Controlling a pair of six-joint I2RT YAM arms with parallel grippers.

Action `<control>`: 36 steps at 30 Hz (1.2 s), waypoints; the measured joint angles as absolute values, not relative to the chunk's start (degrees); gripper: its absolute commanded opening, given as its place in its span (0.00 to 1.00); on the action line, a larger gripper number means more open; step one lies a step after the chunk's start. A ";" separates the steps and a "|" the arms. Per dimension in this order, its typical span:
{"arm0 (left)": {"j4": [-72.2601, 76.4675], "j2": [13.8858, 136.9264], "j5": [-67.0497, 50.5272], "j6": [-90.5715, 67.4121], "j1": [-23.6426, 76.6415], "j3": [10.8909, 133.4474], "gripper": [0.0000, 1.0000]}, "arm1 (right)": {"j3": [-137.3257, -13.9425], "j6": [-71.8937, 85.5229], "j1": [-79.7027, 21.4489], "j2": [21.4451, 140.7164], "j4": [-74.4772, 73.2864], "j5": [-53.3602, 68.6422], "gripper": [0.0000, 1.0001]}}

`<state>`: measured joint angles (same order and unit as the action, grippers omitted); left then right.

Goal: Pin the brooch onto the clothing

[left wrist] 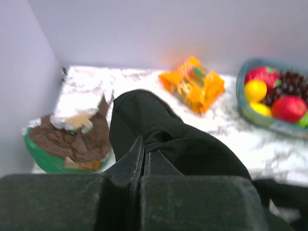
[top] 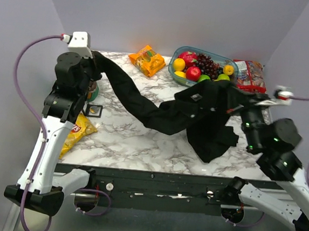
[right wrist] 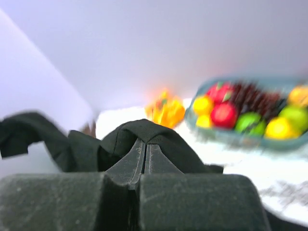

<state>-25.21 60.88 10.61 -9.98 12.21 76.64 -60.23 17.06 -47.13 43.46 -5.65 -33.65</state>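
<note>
The clothing (top: 165,114) is a black shirt hanging stretched over the marble table between both arms, with its lower part drooping toward the front. At the back left, my left gripper (top: 93,61) is shut on one end of it. The left wrist view shows those fingertips (left wrist: 143,144) pinching a fold of the black cloth (left wrist: 183,144). My right gripper (top: 237,98) is shut on the other end, raised at the right. In the right wrist view its closed tips (right wrist: 145,144) are buried in a bunched fold (right wrist: 139,127). The brooch is on the shirt near my right gripper.
At the back stand a fruit basket (top: 202,65), an orange snack bag (top: 147,59) and a red packet (top: 249,74). Below the left arm are a green bowl of brown scraps (left wrist: 67,144), a small black square box (top: 94,109) and a yellow chips bag (top: 80,130).
</note>
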 measured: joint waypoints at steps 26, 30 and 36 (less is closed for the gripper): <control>-32.62 92.62 3.81 -7.01 18.83 75.72 0.99 | -44.38 20.23 -28.14 46.68 -11.81 -36.45 0.01; -27.29 90.39 -4.29 -5.30 29.23 72.42 0.99 | -43.18 23.66 -28.05 48.42 -11.60 -32.47 0.01; -20.99 94.28 -20.25 -3.49 37.01 72.71 0.98 | -42.30 25.82 -28.05 43.75 -11.55 -30.28 0.01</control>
<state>-20.99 94.28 -20.25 -3.49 37.01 72.71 -42.30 25.82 -28.05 43.75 -11.55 -30.28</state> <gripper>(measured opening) 0.983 0.014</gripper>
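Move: My left hand holds one end of the clothing high up; its landing spot on the tabletop is about 38 cm below and 7 cm ahead, 1 cm right. The brooch box lies some 9 cm left and 1 cm ahead of my left hand, the green pouch 20 cm left and 14 ahead. From my right hand, the clothing's landing area is 41 cm below, 4 ahead, 7 right; the fruit basket is 33 ahead, 5 right. With my left hand I carry the sleeve end down about 24 cm and some 7 cm forward, tipping the fingers downward, and open wide to let it go above the table; then I sweep right and back over the clothing, turning clockwise. My right hand keeps its pinch, swings right and slightly up, then lowers its end, finishing about 17 cm lower. ##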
